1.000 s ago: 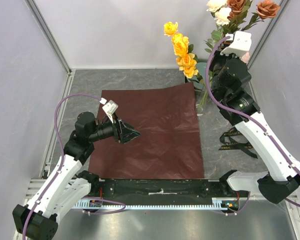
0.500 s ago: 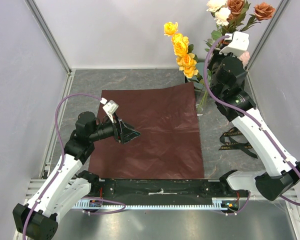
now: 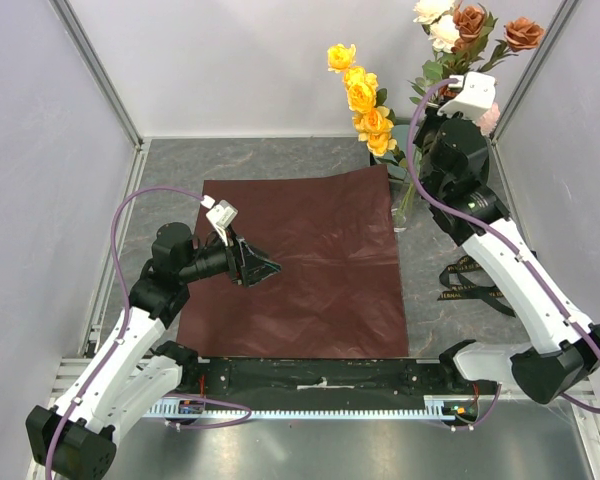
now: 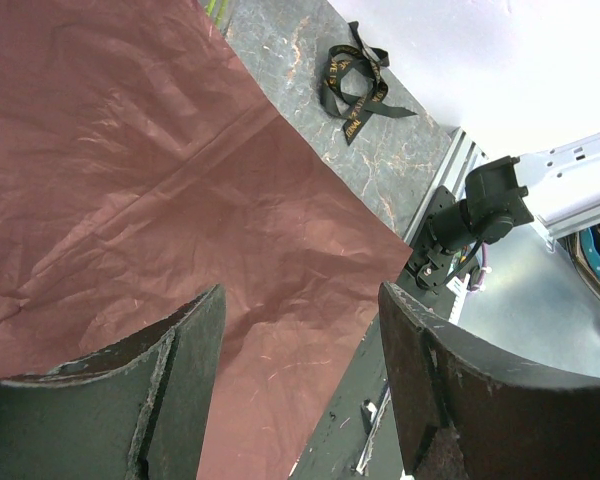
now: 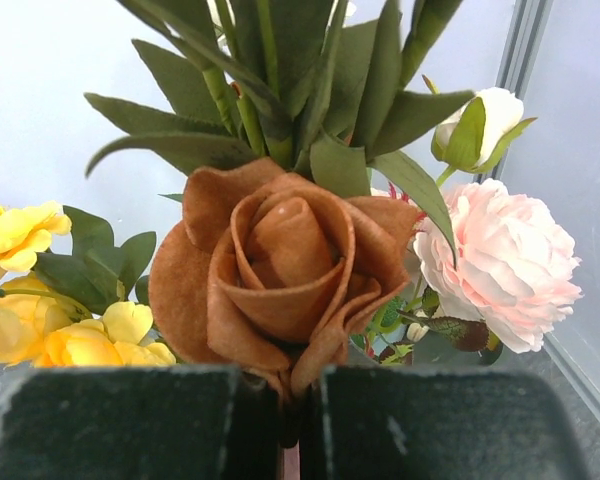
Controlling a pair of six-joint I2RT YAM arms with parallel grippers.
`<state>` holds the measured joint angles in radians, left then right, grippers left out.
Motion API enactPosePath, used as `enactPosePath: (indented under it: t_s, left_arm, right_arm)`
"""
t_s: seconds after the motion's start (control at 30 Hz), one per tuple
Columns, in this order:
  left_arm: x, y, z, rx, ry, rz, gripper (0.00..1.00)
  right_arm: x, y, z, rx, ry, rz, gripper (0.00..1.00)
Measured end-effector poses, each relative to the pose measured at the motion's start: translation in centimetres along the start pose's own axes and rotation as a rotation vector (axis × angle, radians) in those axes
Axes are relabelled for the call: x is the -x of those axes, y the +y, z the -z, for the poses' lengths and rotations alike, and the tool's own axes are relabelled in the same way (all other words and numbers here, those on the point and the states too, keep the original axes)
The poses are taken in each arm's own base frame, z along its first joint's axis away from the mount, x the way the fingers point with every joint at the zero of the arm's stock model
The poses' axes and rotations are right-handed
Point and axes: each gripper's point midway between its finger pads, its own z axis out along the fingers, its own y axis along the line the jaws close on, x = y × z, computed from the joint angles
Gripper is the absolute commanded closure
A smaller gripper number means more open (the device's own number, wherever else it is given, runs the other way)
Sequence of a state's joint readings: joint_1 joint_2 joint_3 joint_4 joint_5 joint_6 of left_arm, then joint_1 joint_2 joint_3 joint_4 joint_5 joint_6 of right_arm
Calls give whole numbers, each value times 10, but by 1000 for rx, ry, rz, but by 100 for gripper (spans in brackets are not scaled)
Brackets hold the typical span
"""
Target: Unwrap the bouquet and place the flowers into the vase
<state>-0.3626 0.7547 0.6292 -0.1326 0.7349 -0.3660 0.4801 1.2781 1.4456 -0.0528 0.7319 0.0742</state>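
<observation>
The maroon wrapping paper (image 3: 300, 265) of the bouquet lies unfolded flat on the table. Its black ribbon (image 3: 470, 285) rests loose to the right of the sheet. A stem of yellow roses (image 3: 365, 100) stands in the clear glass vase (image 3: 401, 205) at the back right. My right gripper (image 5: 298, 420) is shut on the stem of a rust-brown rose (image 5: 280, 265), held high above the vase near white and brown blooms (image 3: 472, 18) and a pink flower (image 5: 495, 265). Well above the paper's left part, my left gripper (image 3: 265, 268) hangs open, its fingers (image 4: 170, 380) holding nothing.
White walls and aluminium frame posts (image 3: 100, 70) close in the table on three sides. The black base rail (image 3: 320, 378) runs along the near edge. The ribbon (image 4: 358, 85) also shows in the left wrist view, on grey marbled tabletop (image 4: 310, 130).
The right arm has shifted slightly down and to the left with the brown roses. The left arm and the paper have not moved.
</observation>
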Motion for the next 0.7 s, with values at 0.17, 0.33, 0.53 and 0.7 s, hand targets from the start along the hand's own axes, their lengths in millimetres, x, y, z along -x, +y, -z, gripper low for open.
enactPosePath:
  t_s: [0.17,0.33,0.53,0.7]
  left_arm:
    - [0,0,0,0,0,0,30]
    - [0,0,0,0,0,0,30]
    - [0,0,0,0,0,0,30]
    - [0,0,0,0,0,0,30]
  right_arm:
    - [-3,-3,1,-4,4,-15,100]
    - [-11,-8,1,-16,16,-27,100]
    - [-28,-11,0,-25,38,-23,100]
    - [-49,-15,1,-30,56,-8,100]
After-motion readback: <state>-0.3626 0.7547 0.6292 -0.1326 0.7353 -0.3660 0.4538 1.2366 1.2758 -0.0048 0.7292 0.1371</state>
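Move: The right hand, already shut on the brown roses' stem just below a bloom, is high over the vase, whose middle is about 5 cm ahead, 3 cm left and 35 cm below. The yellow flowers already in the vase lean out some 10 cm ahead, 13 cm left and 10 cm down; the pink bloom is about 6 cm ahead, 8 cm right and 10 cm below. From the left hand, the vase is some 26 cm ahead, 27 cm right and 14 cm below. The right hand lowers the brown roses almost straight down towards the vase by about 5 cm, starting slowly and still gathering speed at the end, between the yellow flowers on its left and the pink bloom on its right. The fingers keep their hold on the stem and the wrist barely tips; whether the stem's lower end is already inside the vase's mouth can't be seen. ##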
